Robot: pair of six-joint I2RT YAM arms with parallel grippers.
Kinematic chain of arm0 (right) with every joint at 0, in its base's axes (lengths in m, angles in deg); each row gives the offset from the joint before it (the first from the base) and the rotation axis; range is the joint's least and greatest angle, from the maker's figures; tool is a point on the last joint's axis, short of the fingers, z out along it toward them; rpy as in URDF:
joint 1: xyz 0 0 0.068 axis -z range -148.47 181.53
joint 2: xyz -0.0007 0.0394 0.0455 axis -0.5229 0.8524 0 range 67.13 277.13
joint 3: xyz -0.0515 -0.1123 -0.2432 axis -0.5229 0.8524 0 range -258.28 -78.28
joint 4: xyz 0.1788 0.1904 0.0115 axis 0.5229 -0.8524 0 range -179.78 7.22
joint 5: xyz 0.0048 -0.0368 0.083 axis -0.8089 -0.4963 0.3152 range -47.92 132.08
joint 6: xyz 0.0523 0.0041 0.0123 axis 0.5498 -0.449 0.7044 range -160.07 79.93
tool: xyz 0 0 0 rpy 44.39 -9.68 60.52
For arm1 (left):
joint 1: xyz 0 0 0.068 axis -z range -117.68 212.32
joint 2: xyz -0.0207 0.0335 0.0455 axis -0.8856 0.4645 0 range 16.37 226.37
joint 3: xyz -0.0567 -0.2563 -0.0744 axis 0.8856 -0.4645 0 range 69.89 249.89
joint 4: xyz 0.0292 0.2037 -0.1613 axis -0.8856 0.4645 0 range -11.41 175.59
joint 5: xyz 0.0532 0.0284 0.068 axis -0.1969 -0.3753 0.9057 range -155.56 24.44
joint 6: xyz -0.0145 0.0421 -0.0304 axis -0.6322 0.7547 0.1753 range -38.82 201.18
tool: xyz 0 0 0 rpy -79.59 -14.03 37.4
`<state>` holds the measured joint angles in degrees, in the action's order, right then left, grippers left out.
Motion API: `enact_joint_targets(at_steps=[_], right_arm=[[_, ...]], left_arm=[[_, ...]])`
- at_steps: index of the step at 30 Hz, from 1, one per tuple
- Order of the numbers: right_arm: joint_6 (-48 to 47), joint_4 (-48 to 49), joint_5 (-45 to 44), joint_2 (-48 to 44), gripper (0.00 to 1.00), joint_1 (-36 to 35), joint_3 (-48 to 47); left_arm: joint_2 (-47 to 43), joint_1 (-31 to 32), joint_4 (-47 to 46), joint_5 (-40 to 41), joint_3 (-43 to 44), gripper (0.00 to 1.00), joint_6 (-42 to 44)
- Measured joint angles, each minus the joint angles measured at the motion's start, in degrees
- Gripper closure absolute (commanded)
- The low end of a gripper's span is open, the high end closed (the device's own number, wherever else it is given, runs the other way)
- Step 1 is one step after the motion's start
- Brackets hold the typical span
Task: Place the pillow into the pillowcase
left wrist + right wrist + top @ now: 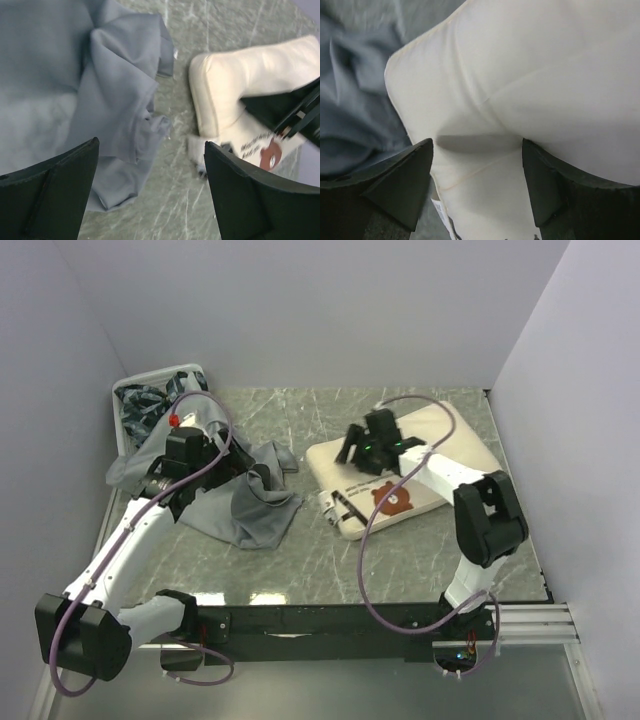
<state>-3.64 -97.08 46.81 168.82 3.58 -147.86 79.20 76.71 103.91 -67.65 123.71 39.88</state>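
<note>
The cream-white pillow (420,455) lies right of centre on the table, its bear face (393,501) up near the front edge. My right gripper (362,456) is open just above the pillow's left part. In the right wrist view its fingers straddle a crease in the pillow (520,75), and nothing is pinched between them at the gripper (476,146). The grey pillowcase (245,502) lies crumpled to the left. My left gripper (238,468) hangs open over its right edge. In the left wrist view this gripper (151,146) has mostly the pillowcase (100,75)'s right part between its tips, with the pillow (235,85) right.
A white basket (190,371) with dark patterned cloths (145,405) stands in the back left corner. White walls close in the back and both sides. The right arm's black gripper (295,112) shows at the right of the left wrist view.
</note>
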Motion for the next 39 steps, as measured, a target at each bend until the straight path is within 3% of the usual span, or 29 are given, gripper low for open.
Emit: enact_joint_targets(at_steps=[6, 8, 12, 16, 24, 31, 32, 33, 36, 39], right_arm=[[0.7, 0.7, -3.6, -3.4, 0.21, 10.3, 1.7], [0.8, 0.0, -5.1, -4.3, 0.21, 11.0, 1.7], [0.4, -2.5, -6.8, -6.4, 0.21, 10.8, 1.1], [-0.7, -4.5, -8.9, -8.6, 0.20, 7.3, -1.5], [-1.4, -4.3, -8.0, -10.8, 0.20, 3.5, -2.4], [-1.6, -4.1, -6.6, -10.7, 0.20, 3.7, -2.4], [-1.6, -4.1, -6.4, -10.6, 0.20, 3.7, -2.5], [-1.6, -4.1, -6.2, -10.4, 0.20, 3.7, -2.5], [-1.6, -3.7, -5.5, -9.9, 0.20, 3.7, -2.5], [-1.8, -3.2, -5.0, -9.4, 0.20, 3.7, -2.5]], left_arm=[[1.6, 6.5, 0.6, -0.2, 0.0, 0.15, 1.3], [2.5, 11.0, 0.9, 1.2, -0.1, 0.23, 1.2], [4.0, 19.5, 0.9, 6.5, -2.1, 0.29, 0.0], [6.9, 23.7, 1.0, 10.9, -4.7, 0.35, -0.8], [19.9, 28.9, -2.5, 18.0, -4.9, 0.44, -1.5], [29.3, 29.3, -7.9, 19.1, -3.2, 0.42, -0.8], [30.4, 29.3, -8.6, 19.4, -2.4, 0.47, -0.7], [31.5, 29.3, -9.2, 19.8, -1.5, 0.66, -0.4], [34.1, 29.4, -11.3, 20.5, -0.2, 0.96, -0.2], [34.1, 29.3, -11.5, 21.4, -0.5, 0.99, -0.4]])
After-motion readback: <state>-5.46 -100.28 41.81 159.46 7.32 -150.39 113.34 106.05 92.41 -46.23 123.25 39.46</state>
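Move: Below and to the right of the left hand, the pillowcase's near right edge lies about 11 cm right, 2 cm back and 18 cm down. The pillow's white tag is some 18 cm right and 1 cm back, the pillow's middle about 34 cm right and 7 cm ahead. From the right hand, the pillow's middle lies about 13 cm right, level fore and aft and 4 cm down; the pillowcase edge is 10 cm left, 9 cm back and 7 cm lower. Dropping some 18 cm while swinging about 12 cm right, first back and then a little forward, the left hand comes down to the pillowcase's near right edge, tipping steeper and turning slightly clockwise, then shuts its fingers to pinch the cloth. The open right hand sweeps right and slightly forward low over the pillow, then rises clear and drifts back left. ##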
